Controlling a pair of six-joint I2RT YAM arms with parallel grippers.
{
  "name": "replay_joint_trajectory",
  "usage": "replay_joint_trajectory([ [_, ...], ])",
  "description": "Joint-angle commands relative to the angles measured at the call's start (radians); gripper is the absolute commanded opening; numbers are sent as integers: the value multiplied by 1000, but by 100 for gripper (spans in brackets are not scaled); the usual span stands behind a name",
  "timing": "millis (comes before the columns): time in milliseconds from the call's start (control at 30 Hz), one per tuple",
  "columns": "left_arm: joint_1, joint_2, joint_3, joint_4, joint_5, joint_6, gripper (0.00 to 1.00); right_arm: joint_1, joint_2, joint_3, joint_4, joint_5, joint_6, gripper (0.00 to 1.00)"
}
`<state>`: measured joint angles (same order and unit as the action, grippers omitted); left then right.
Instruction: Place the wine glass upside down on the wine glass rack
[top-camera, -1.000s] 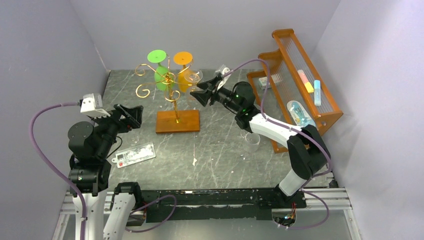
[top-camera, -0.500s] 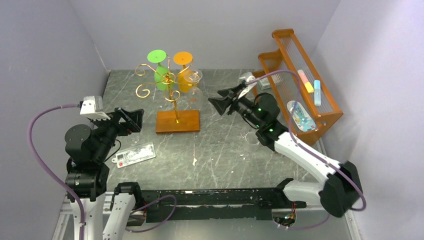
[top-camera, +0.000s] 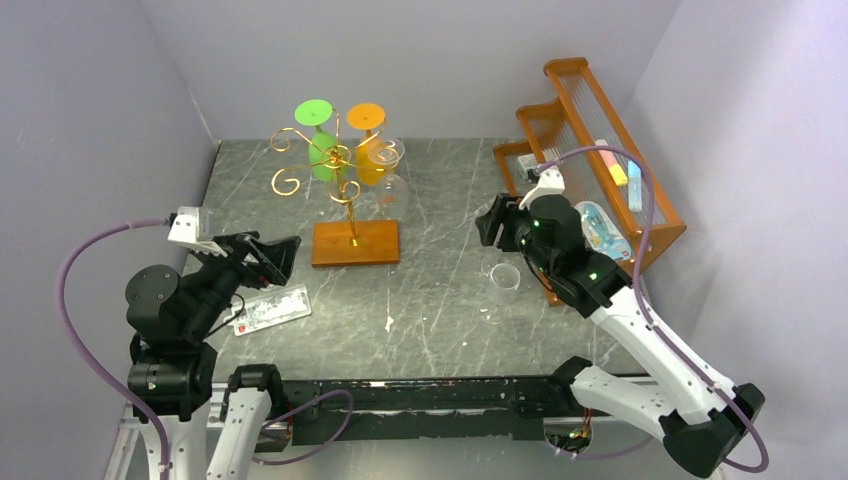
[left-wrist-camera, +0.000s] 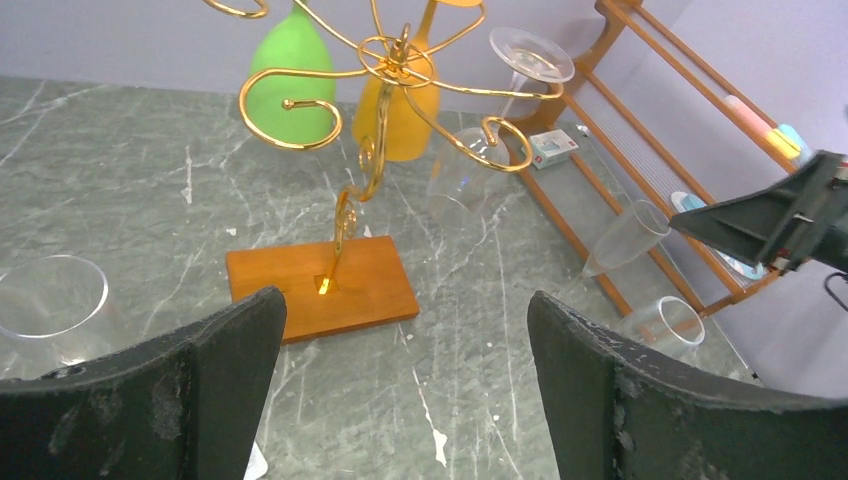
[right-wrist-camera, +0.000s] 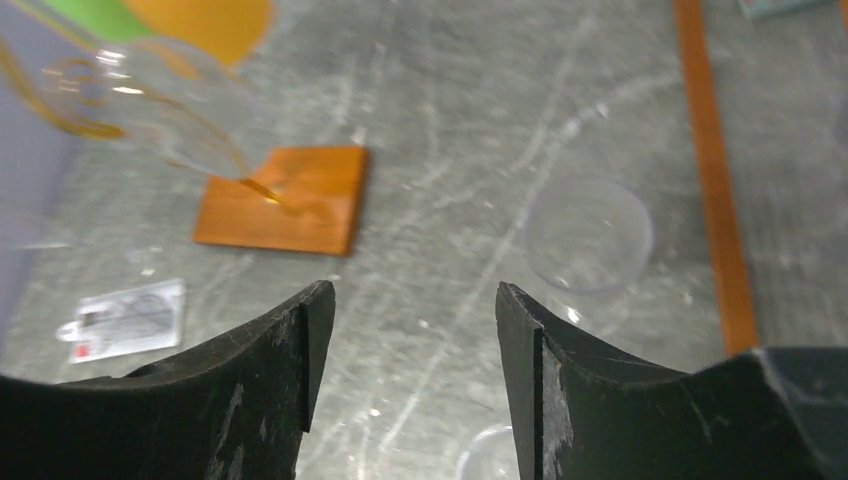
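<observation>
A clear wine glass (top-camera: 388, 182) hangs upside down by its foot on the right arm of the gold wire wine glass rack (top-camera: 347, 200), which stands on a wooden base (top-camera: 355, 243). A green glass (top-camera: 322, 152) and an orange glass (top-camera: 370, 158) hang on the same rack. The left wrist view shows the clear wine glass (left-wrist-camera: 468, 170) under a scroll arm of the rack (left-wrist-camera: 385, 75). My right gripper (top-camera: 492, 222) is open and empty, well right of the rack. My left gripper (top-camera: 276, 256) is wide open and empty, left of the base.
A slatted orange shelf (top-camera: 600, 170) with small items stands at the right. A clear tumbler (top-camera: 505, 277) sits on the table below my right gripper, and another clear glass stands near it. A card (top-camera: 268, 308) lies near my left arm, beside another clear glass (left-wrist-camera: 50, 300).
My right gripper has drawn back from the rack to the right with its jaws spreading wider. The clear wine glass stays hanging on the rack. My left arm shifted slightly.
</observation>
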<state>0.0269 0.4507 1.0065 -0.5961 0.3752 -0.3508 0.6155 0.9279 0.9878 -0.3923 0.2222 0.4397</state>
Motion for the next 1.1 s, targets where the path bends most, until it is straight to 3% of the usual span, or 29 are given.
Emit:
replay_joint_trajectory([
  [0, -6, -10, -24, -13, 60, 24, 94, -3, 82, 48, -167, 188, 16, 64],
  [133, -18, -6, -38, -31, 41, 54, 94, -4, 210, 145, -170, 274, 6, 61],
  [467, -22, -16, -51, -51, 24, 50, 94, -5, 317, 127, -129, 304, -20, 46],
  [633, -21, -8, -65, -42, 17, 37, 92, -7, 327, 85, -94, 281, -44, 36],
  [867, -22, -4, -74, -55, -35, 34, 91, -6, 282, 64, -27, 203, -104, 2],
  [1067, -22, -11, -64, -35, 30, 14, 91, -6, 217, 49, 20, 136, -98, 0],
])
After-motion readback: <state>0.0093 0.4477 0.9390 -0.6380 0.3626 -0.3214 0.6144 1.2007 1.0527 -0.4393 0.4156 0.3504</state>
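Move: The clear wine glass standing on the table that the right hand goes for has its middle about 5 cm ahead of this hand, 5 cm to its right and some 15 cm below it. The other standing clear glass is roughly 12 cm behind that one. The clear glass already hung on the rack is about 20 cm to the right hand's left, 9 cm ahead and nearly level with it. From the left hand, the wanted glass lies some 14 cm ahead, 41 cm right and 22 cm lower. The empty right hand sinks about 8 cm while reaching some 5 cm forward and slightly right, rolling its left side down and turning a little clockwise (some 20 degrees in all), then closes its half-open fingers nearly shut to pinch the left wall of the clear glass at the rim. With that grip made it rises again by about 1 cm, while the empty left hand stays open and sinks nearly 4 cm. ##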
